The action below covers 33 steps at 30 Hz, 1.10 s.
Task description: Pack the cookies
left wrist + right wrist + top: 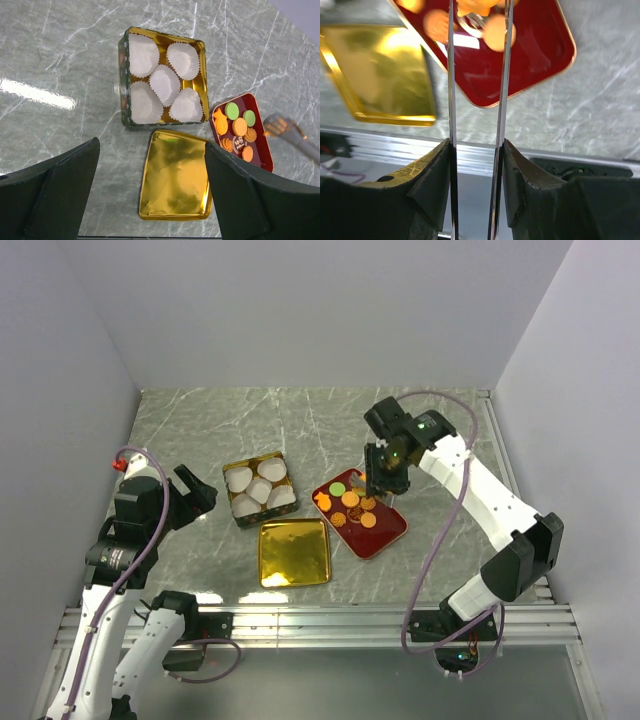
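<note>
Several cookies (pixel 350 502), orange ones and two green (pixel 231 110), lie on a red tray (pixel 388 535). My right gripper (pixel 386 472) hovers over the tray's far end, shut on a pair of metal tongs (pixel 451 75). The tong blades run up from between its fingers (pixel 432 170) toward blurred orange cookies (pixel 495 32); whether the tips hold one I cannot tell. The tong tip (pixel 280 125) also shows beside the tray in the left wrist view. My left gripper (pixel 195 495) stands open at the left, with nothing in it.
A gold-lined tin (pixel 246 466) holding several white paper cups (pixel 165 84) sits left of the tray. Its gold lid (pixel 293 552) lies upturned in front of it. White walls close in the table; an aluminium rail (pixel 320 620) runs along the near edge.
</note>
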Motion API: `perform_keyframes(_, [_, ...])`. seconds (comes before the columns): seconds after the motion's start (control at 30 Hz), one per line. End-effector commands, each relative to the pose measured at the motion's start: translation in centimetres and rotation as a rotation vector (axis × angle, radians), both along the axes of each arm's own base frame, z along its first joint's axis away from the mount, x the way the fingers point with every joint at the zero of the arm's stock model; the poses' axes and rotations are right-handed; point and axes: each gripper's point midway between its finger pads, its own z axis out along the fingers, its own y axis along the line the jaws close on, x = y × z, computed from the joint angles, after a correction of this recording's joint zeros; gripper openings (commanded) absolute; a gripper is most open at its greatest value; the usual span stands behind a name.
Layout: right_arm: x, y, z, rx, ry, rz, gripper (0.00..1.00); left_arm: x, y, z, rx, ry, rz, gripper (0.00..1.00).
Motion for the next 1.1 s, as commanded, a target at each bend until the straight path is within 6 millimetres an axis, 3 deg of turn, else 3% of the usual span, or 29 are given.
perform_keyframes(0.0, [0.8,1.1,3.6,0.066,-0.071,0.043,0.4,0.4,-0.4,0.7,-0.009,-0.038,-0.021,0.92])
perform_keyframes(0.23, [1.4,8.4,7.3,0.407,-0.119,0.177,0.41,0.3,-0.8,0.7,-0.008,-0.032,-0.039,0.91])
perform_keyframes(0.37, [2.7,12.2,8.2,0.477,-0.14,0.221,0.4,0.4,-0.9,0.6,-0.009,-0.032,-0.043,0.91])
perform_keyframes(0.4, [3.3,12.9,9.3,0.501,-0.163,0.224,0.4,0.3,-1.0,0.7,-0.01,-0.035,-0.043,0.91])
perform_keyframes(0.53, [5.1,15.9,9.6,0.532,-0.17,0.251,0.4,0.2,-0.8,0.9,-0.012,-0.044,-0.036,0.92])
perform_keyframes(0.57, [5.7,16.7,8.5,0.526,-0.144,0.258,0.4,0.3,-0.9,0.8,-0.012,-0.041,-0.038,0.93])
perform_keyframes(0.6, [6.1,17.4,8.9,0.537,-0.156,0.271,0.4,0.3,-0.9,0.8,-0.011,-0.038,-0.037,0.93])
perform_keyframes(0.7, [7.3,18.8,7.3,0.518,-0.141,0.275,0.4,0.1,-0.8,1.1,-0.014,-0.053,-0.034,0.93])
perform_keyframes(0.77, [8.2,19.3,5.6,0.49,-0.119,0.26,0.4,0.1,-0.8,1.2,-0.014,-0.061,-0.038,0.93])
perform_keyframes(0.9, [10.0,20.3,4.3,0.468,-0.127,0.262,0.4,0.1,-1.1,0.7,-0.01,-0.035,-0.053,0.94])
perform_keyframes(0.97, [10.5,20.2,2.5,0.424,-0.097,0.256,0.4,0.1,-1.4,0.5,-0.006,-0.021,-0.065,0.93])
perform_keyframes(1.07, [11.3,20.1,1.4,0.385,-0.1,0.244,0.41,0.1,-1.4,0.4,-0.006,-0.017,-0.065,0.93])
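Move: The right hand already holds the tongs with an orange cookie in their tips, clear of the tray. The cookie box's far right paper cup lies about 24 cm ahead, 26 cm left and 17 cm below; the box's middle is some 17 cm ahead and 29 cm left. The red tray sits about 8 cm ahead and 1 cm left, the gold lid 4 cm back and 19 cm left. From the left hand, that cup is 26 cm ahead, 9 cm right and 21 cm below. Leftwards about 20 cm, the right hand carries the tongs and cookie from the tray towards the far right cup, first climbing some 7 cm, then reaching forward about 10 cm while sinking back to its starting height. The wrist rolls roughly 25 degrees, swinging the tongs' tips left, and turns slightly counter-clockwise; the fingers keep the tongs squeezed. ##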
